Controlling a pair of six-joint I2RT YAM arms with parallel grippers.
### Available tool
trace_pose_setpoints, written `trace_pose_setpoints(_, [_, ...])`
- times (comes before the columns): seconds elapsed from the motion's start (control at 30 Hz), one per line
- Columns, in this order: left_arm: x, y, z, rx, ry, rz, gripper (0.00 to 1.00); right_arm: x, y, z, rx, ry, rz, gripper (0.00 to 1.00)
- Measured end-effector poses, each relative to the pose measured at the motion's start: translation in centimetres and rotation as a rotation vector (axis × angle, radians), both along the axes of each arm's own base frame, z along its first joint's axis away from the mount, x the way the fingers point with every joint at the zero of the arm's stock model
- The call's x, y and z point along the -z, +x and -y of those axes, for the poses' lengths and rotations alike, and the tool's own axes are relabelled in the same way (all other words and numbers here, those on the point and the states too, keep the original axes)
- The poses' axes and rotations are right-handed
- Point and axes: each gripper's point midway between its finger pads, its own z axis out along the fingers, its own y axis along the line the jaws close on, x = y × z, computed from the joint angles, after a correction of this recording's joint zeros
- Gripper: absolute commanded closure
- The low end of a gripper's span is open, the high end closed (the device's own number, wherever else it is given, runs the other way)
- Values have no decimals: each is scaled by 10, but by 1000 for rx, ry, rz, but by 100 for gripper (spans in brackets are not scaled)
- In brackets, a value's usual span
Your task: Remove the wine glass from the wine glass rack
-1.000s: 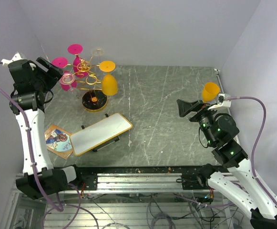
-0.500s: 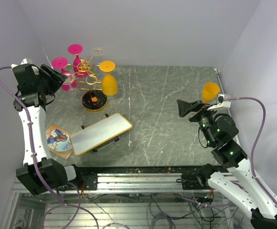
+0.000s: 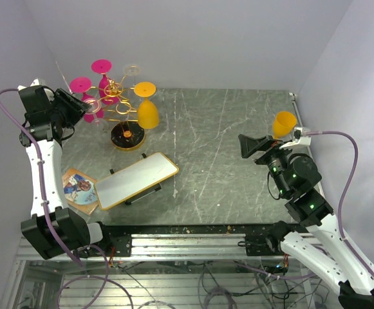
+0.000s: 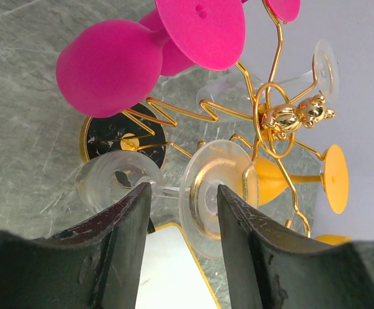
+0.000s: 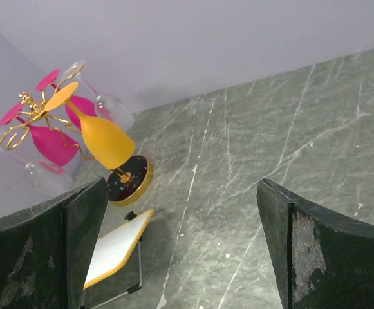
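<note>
The wine glass rack (image 3: 117, 96), gold wire on a round black base (image 4: 119, 132), stands at the table's back left with pink, orange and clear glasses hanging upside down. My left gripper (image 3: 78, 107) is at its left side. In the left wrist view the left gripper (image 4: 180, 193) is partly closed, and the stem and foot of a clear wine glass (image 4: 215, 187) lie at its fingertips, with a gap still showing. My right gripper (image 3: 271, 138) hangs wide open far to the right, holding nothing (image 5: 180, 187).
A gold-framed white board (image 3: 136, 180) lies in front of the rack, with a picture card (image 3: 78, 190) to its left. An orange glass (image 3: 284, 123) stands by the right wall, behind the right arm. Bare marble lies between the arms.
The left gripper has pushed in toward the rack's left side and its jaws have narrowed round the clear glass's stem. The right arm has stayed still.
</note>
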Motion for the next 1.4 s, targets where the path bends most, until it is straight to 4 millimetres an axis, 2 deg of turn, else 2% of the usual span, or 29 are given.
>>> trace_pose_setpoints(0.23, [1, 1, -1, 6, 10, 2, 55, 0, 0, 0, 0, -1, 0, 0])
trace_pose_setpoints(0.57, [-3, 4, -2, 16, 33, 17, 64, 0, 0, 0, 1, -2, 2, 0])
trace_pose_setpoints(1.13, [-15, 5, -6, 14, 67, 37, 74, 2, 1, -2, -3, -7, -5, 1])
trace_pose_setpoints(1.4, [-21, 4, -6, 8, 72, 41, 87, 2, 1, -2, -1, -7, -6, 0])
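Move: The near-left clear wine glass hangs upside down with its foot already between the left hand's open fingertips; its middle is roughly 8 cm below them, 1 cm ahead and 1 cm right. The near pink glass is about 7 cm ahead, 2 cm left and 7 cm below, the gold rack hub 6 cm ahead, 9 cm right and 3 cm above. The clear glass lies about 47 cm left of the right hand, 11 cm ahead and 10 cm below. The left fingers close to about half their gap and pinch the clear glass's flat foot, one finger under the disc and the other over it. As they narrow, the hand eases barely forward, then rises about 2 cm off the rack arm with the foot between the tips, its left side rolling up some 5 degrees. ##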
